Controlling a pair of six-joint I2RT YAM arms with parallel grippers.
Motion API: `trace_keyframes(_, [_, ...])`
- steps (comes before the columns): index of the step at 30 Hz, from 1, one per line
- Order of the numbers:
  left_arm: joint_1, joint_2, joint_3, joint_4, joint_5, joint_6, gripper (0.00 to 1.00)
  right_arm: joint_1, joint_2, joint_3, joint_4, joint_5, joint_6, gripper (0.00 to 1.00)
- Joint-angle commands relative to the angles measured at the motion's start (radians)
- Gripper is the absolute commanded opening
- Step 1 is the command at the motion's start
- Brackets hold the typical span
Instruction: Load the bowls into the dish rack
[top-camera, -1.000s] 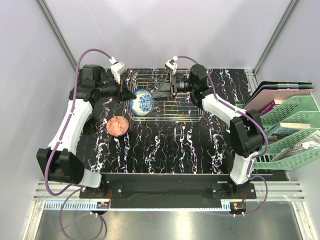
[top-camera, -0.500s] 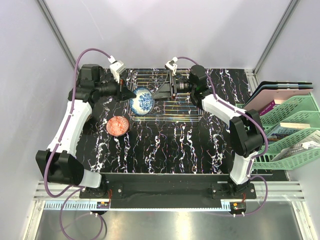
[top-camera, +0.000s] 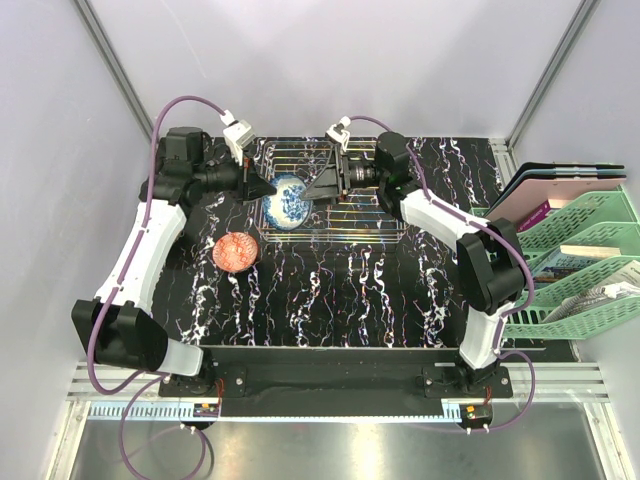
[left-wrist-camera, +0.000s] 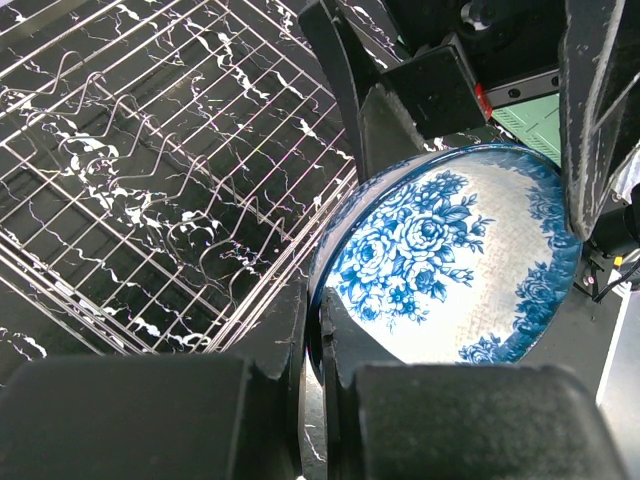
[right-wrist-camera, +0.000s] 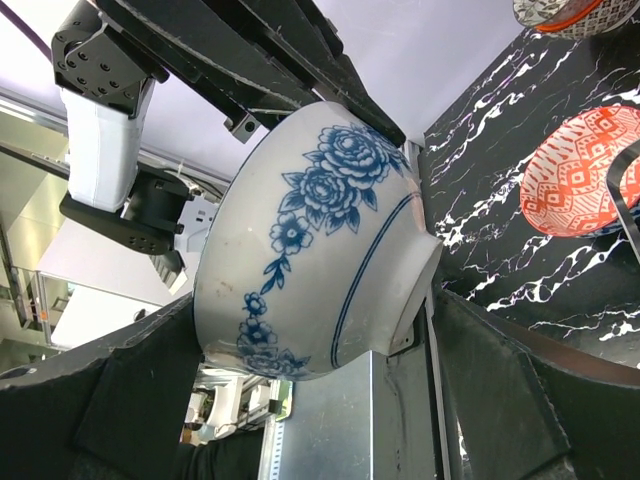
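A white bowl with blue flowers (top-camera: 287, 203) hangs tilted on its side over the left end of the wire dish rack (top-camera: 365, 215). My left gripper (top-camera: 263, 188) is shut on its rim; in the left wrist view the fingers (left-wrist-camera: 300, 335) pinch the rim of the bowl (left-wrist-camera: 450, 260) beside the rack (left-wrist-camera: 150, 180). My right gripper (top-camera: 316, 186) is open, its fingers standing either side of the bowl (right-wrist-camera: 310, 250). A red patterned bowl (top-camera: 237, 251) lies on the table left of the rack, also in the right wrist view (right-wrist-camera: 580, 170).
Another bowl with an orange rim (right-wrist-camera: 565, 12) shows at the top edge of the right wrist view. Green stacked trays (top-camera: 590, 260) with papers stand at the table's right side. The black marbled table (top-camera: 340, 300) spreads in front of the rack.
My right gripper is still open around the blue flowered bowl. The left gripper and bowl have shifted slightly up and right.
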Motion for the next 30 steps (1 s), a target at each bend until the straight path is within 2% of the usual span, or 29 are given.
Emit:
trace_keyframes(1, [-0.012,-0.014,0.04,0.081,0.023,-0.025,0.0,0.01,0.004,0.016,0.058,-0.009,0.018,1.0])
trace_keyframes(11, [-0.016,-0.016,0.019,0.1,0.013,-0.028,0.0,0.01,0.011,0.008,0.214,-0.018,0.148,0.81])
trace_keyframes(13, [-0.018,-0.017,0.016,0.1,0.011,-0.03,0.0,0.01,0.019,0.01,0.245,-0.021,0.173,0.8])
trace_keyframes(17, [-0.016,-0.016,0.016,0.106,0.008,-0.033,0.0,0.01,0.027,0.007,0.267,-0.023,0.191,0.69])
trace_keyframes(18, [-0.018,-0.014,0.017,0.107,0.008,-0.033,0.0,0.011,0.027,0.004,0.268,-0.021,0.193,0.58])
trace_keyframes(20, [-0.018,-0.013,0.019,0.106,0.002,-0.036,0.0,0.01,0.025,0.002,0.27,-0.023,0.194,0.48])
trace_keyframes(21, [-0.016,-0.013,0.019,0.107,-0.001,-0.036,0.0,0.01,0.024,-0.001,0.271,-0.023,0.196,0.37])
trace_keyframes(24, [-0.016,-0.011,0.022,0.11,-0.014,-0.042,0.0,0.01,0.024,-0.002,0.274,-0.023,0.201,0.21])
trace_keyframes(25, [-0.016,-0.008,0.022,0.11,-0.017,-0.043,0.0,0.01,0.024,-0.004,0.274,-0.026,0.201,0.12])
trace_keyframes(27, [-0.016,-0.01,0.022,0.113,-0.023,-0.044,0.1,0.008,0.02,-0.007,0.273,-0.026,0.197,0.03])
trace_keyframes(28, [-0.016,-0.011,0.023,0.112,-0.027,-0.044,0.27,0.01,0.02,-0.007,0.267,-0.026,0.193,0.0])
trace_keyframes(30, [-0.018,-0.013,0.023,0.112,-0.038,-0.044,0.42,0.011,0.017,-0.007,0.248,-0.026,0.178,0.0])
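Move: The left hand still holds the blue bowl in the air by its rim, the bowl's middle about 4 cm to its right, 2 cm back and 2 cm below. The right hand's wide-open fingers already straddle the bowl from the other side, its middle some 4 cm to that hand's left, 2 cm back. The dish rack's middle lies roughly 13 cm right, 4 ahead and 20 below the left hand; the red bowl about 10 left, 12 back, 23 below. The right hand stays at the blue bowl and closes its spread fingers by about a fifth of their range until they stop on it, one above and one below, lifting only about 1 cm and tilting a few degrees as they take hold. The left hand keeps its pinch on the rim almost without moving, and only at the very end, once the right grip is firm, do its fingers begin to part by about a quarter of their range to release the rim. ##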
